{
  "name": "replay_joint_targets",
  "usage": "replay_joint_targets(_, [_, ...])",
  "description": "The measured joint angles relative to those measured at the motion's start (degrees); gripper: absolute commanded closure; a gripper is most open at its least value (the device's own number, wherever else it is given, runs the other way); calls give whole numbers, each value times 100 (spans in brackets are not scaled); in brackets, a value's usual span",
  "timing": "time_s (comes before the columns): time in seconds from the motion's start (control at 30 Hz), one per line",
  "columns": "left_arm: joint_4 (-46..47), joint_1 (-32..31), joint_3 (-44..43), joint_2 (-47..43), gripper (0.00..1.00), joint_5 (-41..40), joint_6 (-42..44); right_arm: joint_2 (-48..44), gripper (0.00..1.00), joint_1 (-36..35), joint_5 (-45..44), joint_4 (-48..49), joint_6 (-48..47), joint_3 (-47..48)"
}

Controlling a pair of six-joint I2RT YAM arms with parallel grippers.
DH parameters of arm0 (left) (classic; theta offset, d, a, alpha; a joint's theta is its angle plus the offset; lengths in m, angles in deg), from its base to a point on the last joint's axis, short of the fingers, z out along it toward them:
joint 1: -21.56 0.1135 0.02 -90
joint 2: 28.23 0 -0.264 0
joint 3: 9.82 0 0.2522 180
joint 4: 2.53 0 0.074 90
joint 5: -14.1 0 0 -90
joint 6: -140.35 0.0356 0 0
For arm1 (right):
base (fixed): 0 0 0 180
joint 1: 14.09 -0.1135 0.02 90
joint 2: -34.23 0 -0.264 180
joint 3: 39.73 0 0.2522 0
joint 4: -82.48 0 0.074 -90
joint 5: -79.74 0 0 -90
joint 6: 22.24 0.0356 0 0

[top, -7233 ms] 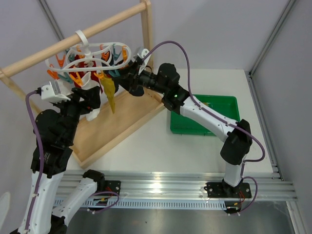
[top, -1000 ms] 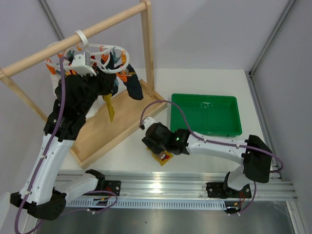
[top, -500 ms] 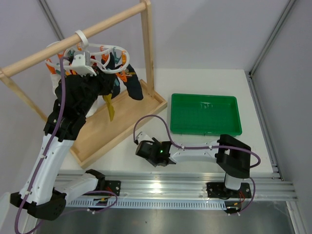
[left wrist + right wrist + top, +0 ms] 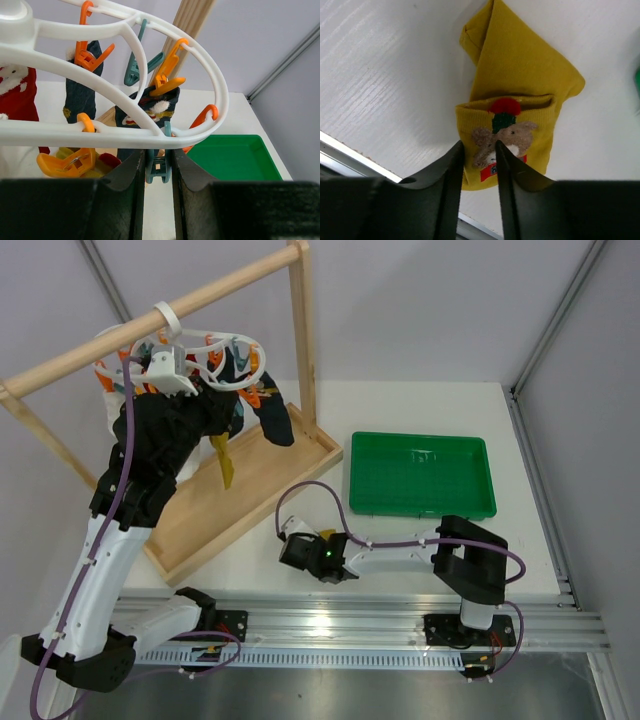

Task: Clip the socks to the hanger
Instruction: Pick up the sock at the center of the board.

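The white hanger (image 4: 215, 360) hangs by its hook from the wooden bar, with orange and teal pegs; it fills the left wrist view (image 4: 100, 82). A mustard sock (image 4: 222, 460) hangs clipped below it. My left gripper (image 4: 222, 405) is up at the hanger, its jaws (image 4: 158, 175) shut on a teal peg (image 4: 159, 170) under the rim. My right gripper (image 4: 318, 558) is low on the table near the front. Its jaws (image 4: 480, 150) are nearly closed on the cuff of a second mustard sock (image 4: 520, 95) with a reindeer patch, lying flat. That sock is hidden in the top view.
A dark navy sock (image 4: 275, 425) and a red sock (image 4: 20, 97) also hang from the hanger. The tall wooden rack (image 4: 200, 285) stands on its tray base (image 4: 250, 490) at the back left. A green tray (image 4: 420, 475) sits right of it. The front rail runs just behind my right gripper.
Over the last second my right gripper slid left along the table front and its arm folded in. Earlier it was up at the hanger. The left arm holds still at the peg.
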Motion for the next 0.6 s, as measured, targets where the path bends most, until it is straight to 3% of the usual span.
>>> replay_joint_targets(0.23, [2,0,11,0,99,0,0,-31,100,0,-72,-87,70,-72])
replay_joint_targets(0.4, [9,0,20,0,99,-2,0,-542,100,9,-199,-125,87,-212])
replay_joint_targets(0.6, [11,0,20,0,99,-2,0,-1906,100,184,-199,551,-107,-800])
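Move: The yellow sock lies flat right under the right hand, its middle roughly 3 cm ahead and 1 cm below; the half-open fingertips are at its bear-patterned cuff. The green tray's middle is some 16 cm ahead and 21 cm to the right, the wooden frame's base board about 12 cm ahead and 15 cm left. From the left hand, which waits up at the hanger, the sock is some 12 cm back, 15 cm right and 42 cm down. Staying low, the right hand edges about 1 cm to its right while its fingers shut, pinching the sock's fabric in the bear panel near the cuff. It then rises quickly, about 8 cm away from the table, keeping the pinch, as the wrist tilts some 15 degrees so that the fingertips swing towards the left. ##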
